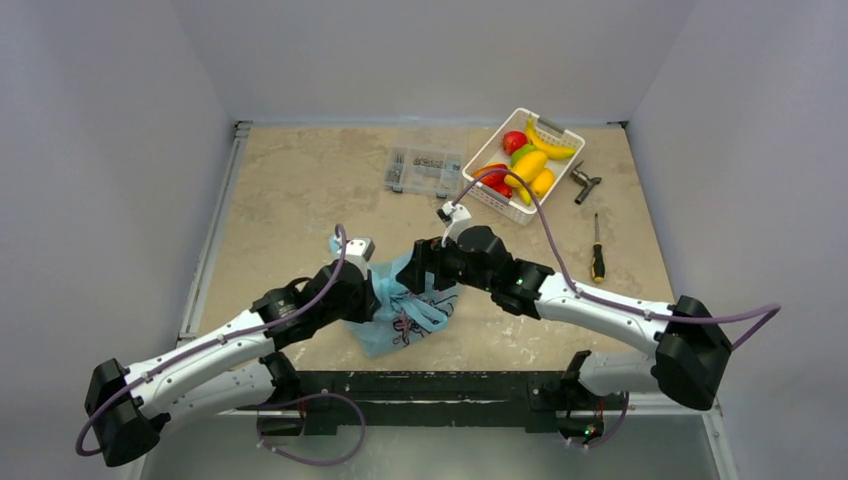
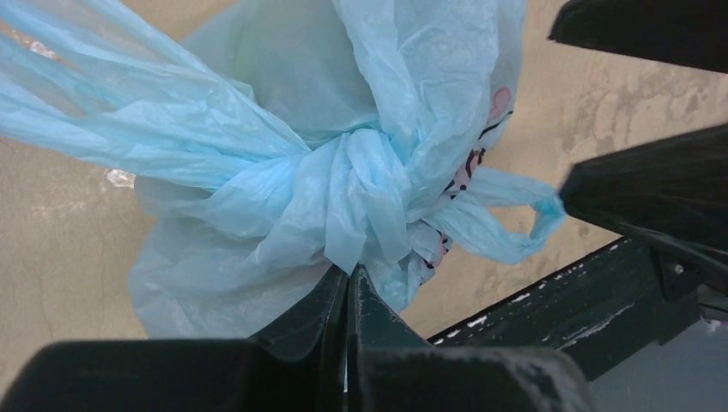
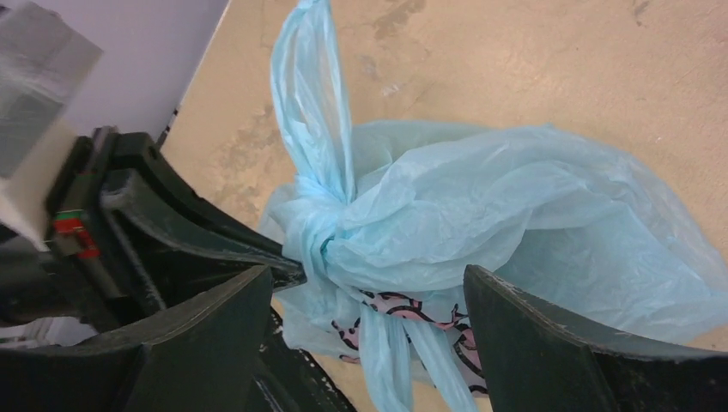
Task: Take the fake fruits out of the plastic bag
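Observation:
The plastic bag (image 1: 405, 312) lies crumpled near the table's front edge, light blue with a pink-and-black print, its handles tied in a knot (image 2: 365, 193). The fake fruits are in the white basket; nothing shows through the film. My left gripper (image 2: 350, 273) is shut, its tips pinching the film just under the knot; from above it (image 1: 383, 292) sits at the bag's left. My right gripper (image 3: 369, 276) is open, one finger on each side of the bag's (image 3: 515, 197) bunched top and hanging handle loops; seen from above, it (image 1: 418, 276) is at the bag's upper right.
A white basket (image 1: 560, 132) with yellow and red fruits stands at the back right. A clear parts box (image 1: 425, 170) lies left of it. A metal tool (image 1: 583, 183) and a screwdriver (image 1: 597, 255) lie on the right. The black front rail (image 1: 430, 385) runs just below the bag.

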You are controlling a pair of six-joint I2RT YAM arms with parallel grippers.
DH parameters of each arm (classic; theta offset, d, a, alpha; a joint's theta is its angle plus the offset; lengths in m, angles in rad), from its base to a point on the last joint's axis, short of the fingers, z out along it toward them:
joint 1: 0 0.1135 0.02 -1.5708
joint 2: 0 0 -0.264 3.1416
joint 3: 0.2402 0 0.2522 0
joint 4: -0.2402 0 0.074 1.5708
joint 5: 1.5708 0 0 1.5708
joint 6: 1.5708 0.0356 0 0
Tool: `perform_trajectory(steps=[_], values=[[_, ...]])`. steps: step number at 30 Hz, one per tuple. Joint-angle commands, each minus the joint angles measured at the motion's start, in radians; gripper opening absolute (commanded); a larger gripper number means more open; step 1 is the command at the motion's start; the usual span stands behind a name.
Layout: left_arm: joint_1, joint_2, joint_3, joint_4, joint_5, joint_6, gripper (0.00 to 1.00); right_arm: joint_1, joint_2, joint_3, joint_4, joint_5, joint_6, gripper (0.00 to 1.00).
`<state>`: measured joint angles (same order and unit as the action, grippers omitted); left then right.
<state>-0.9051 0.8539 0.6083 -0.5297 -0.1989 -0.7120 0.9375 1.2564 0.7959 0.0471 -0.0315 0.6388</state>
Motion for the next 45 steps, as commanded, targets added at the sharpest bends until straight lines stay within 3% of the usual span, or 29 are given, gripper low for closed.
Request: perform_trajectory(steps=[1, 7, 12, 14, 17, 20, 24, 28, 31, 34, 37, 41, 45], values=[[0.003, -0.056, -0.025, 0.094, 0.058, 0.025, 0.0, 0.021, 0.049, 0.03, 0.006, 0.05, -0.027, 0.8], [0.002, -0.093, -0.054, 0.12, 0.073, 0.019, 0.0, 0.084, 0.152, 0.068, 0.016, 0.106, -0.028, 0.72], [0.001, -0.098, -0.046, 0.079, 0.039, -0.007, 0.0, 0.09, 0.178, 0.066, 0.053, 0.107, 0.024, 0.58], [0.002, -0.127, -0.057, 0.069, 0.016, -0.028, 0.0, 0.052, 0.149, 0.023, 0.128, 0.048, 0.084, 0.41], [0.002, -0.205, -0.104, 0.066, -0.049, -0.068, 0.0, -0.054, 0.076, -0.13, 0.401, -0.146, 0.218, 0.0], [0.002, -0.273, -0.137, 0.031, -0.088, -0.106, 0.0, -0.169, 0.032, -0.288, 0.643, -0.311, 0.387, 0.0], [0.001, -0.345, -0.157, -0.044, -0.122, -0.121, 0.0, -0.209, -0.051, -0.382, 0.749, -0.325, 0.475, 0.0], [0.002, -0.456, -0.165, -0.066, -0.091, -0.113, 0.0, -0.222, -0.087, -0.418, 0.786, -0.335, 0.503, 0.0], [0.001, -0.517, -0.139, -0.04, 0.004, -0.059, 0.01, -0.224, -0.093, -0.37, 0.662, -0.346, 0.413, 0.0], [0.002, -0.501, -0.057, -0.051, 0.038, -0.007, 0.4, -0.217, -0.109, -0.35, 0.571, -0.34, 0.315, 0.0], [0.002, -0.411, 0.078, -0.089, 0.044, 0.077, 0.59, -0.216, -0.121, -0.321, 0.471, -0.34, 0.246, 0.0], [0.002, -0.18, 0.285, -0.169, 0.029, 0.208, 0.65, -0.214, -0.146, -0.302, 0.408, -0.357, 0.19, 0.0], [0.003, 0.063, 0.448, -0.275, -0.075, 0.195, 0.64, -0.213, -0.153, -0.29, 0.364, -0.359, 0.151, 0.0]])
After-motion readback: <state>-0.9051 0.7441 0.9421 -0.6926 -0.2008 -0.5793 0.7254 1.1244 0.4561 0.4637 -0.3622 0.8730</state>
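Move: My left hand is shut on the bag's gathered top, the knot just past its fingertips, about 1 cm ahead, 2 cm right and 1 cm below. From my open right hand, that knot lies some 2 cm back, 3 cm left and 6 cm down. The bag's body is about 6 cm back, 2 cm left and 14 cm below my right hand; the parts box is roughly 32 cm ahead, 3 cm right and 16 cm below it. I sink my right hand about 6 cm and slightly left onto the gathered plastic by the knot, and pinch it shut. Then I draw that hand about 5 cm right, rolling its left side up, while my left hand, still shut, draws some 4 cm left. After that my right keeps its grip, and my left opens, lets go and rises about 12 cm off the bag. ##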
